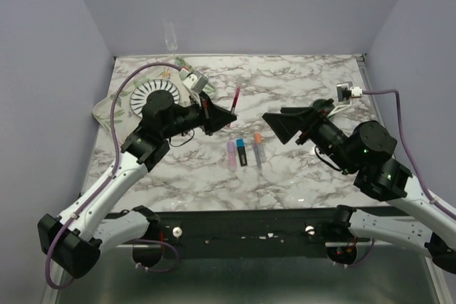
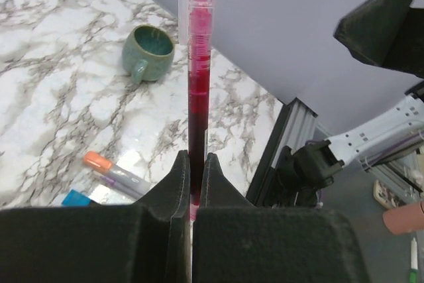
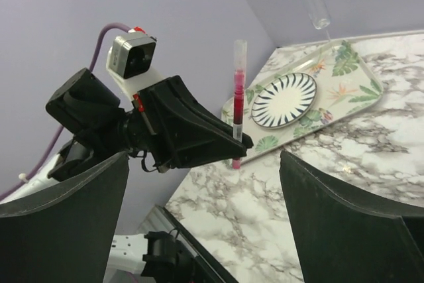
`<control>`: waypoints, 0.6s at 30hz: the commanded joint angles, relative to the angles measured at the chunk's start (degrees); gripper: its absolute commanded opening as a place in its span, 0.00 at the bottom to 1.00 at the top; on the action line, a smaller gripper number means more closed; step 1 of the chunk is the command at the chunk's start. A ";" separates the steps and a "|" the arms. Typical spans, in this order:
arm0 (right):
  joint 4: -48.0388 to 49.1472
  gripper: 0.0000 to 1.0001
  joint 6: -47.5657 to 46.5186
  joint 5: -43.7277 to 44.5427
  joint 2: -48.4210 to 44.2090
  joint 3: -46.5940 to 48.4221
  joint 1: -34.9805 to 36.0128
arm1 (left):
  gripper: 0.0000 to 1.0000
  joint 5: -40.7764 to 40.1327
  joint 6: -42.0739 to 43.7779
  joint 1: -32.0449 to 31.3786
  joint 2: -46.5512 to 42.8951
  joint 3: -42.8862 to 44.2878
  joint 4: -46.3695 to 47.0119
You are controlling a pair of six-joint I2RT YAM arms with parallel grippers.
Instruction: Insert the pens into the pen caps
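My left gripper point(image 2: 197, 164) is shut on the lower part of a thin red pen point(image 2: 199, 64), which it holds upright above the table. A clear sleeve covers the pen's upper end. In the top view this gripper point(image 1: 232, 115) and the red pen point(image 1: 236, 97) hang near the centre. My right gripper point(image 3: 205, 197) is open with nothing between its fingers, and it faces the pen point(image 3: 236, 97) from a short way off. Three markers lie side by side below: a pink one point(image 1: 231, 154), a black one with a blue end point(image 1: 241, 151), and a grey one with an orange end point(image 1: 257, 149).
A leaf-patterned tray point(image 3: 358, 77) with a striped plate point(image 3: 285, 99) sits at the back left. A teal mug point(image 2: 148, 51) stands on the marble near the back right. A clear tube point(image 3: 318, 11) stands behind the tray. Walls close in the table on three sides.
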 commanded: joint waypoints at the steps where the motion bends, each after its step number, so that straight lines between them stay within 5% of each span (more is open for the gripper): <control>1: -8.59 1.00 3.89 7.63 -3.19 -2.15 0.14 | 0.00 -14.92 -4.09 -0.03 1.74 1.88 -12.92; 6: -9.84 1.00 4.95 9.84 -5.74 -5.05 0.14 | 0.00 -24.44 -11.49 0.41 10.88 -0.56 -22.87; 18: -14.59 1.00 5.92 12.57 -6.19 -6.37 0.22 | 0.00 -27.96 -23.71 0.41 20.64 -16.12 -15.16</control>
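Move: From my left hand, holding the capped red pen, the free marble at the left end of the pen row is about 5 cm ahead, 6 cm left and 32 cm below. The lilac highlighter lies roughly 6 cm ahead and level sideways, the blue-capped marker 7 ahead and 3 right, the orange-capped highlighter 8 ahead and 9 right, all equally low. From my empty right hand that free spot is about 9 cm ahead, 16 left and 40 below. I swing my left hand down some 28 cm and about 6 cm left, towards the bare marble beside the lilac highlighter, bulging forward first and coming back. Its fingers keep their pinch on the red pen while the wrist tips from level to pointing about 50 degrees down. My right hand, already open, sinks about 7 cm and eases right, away from the row. ##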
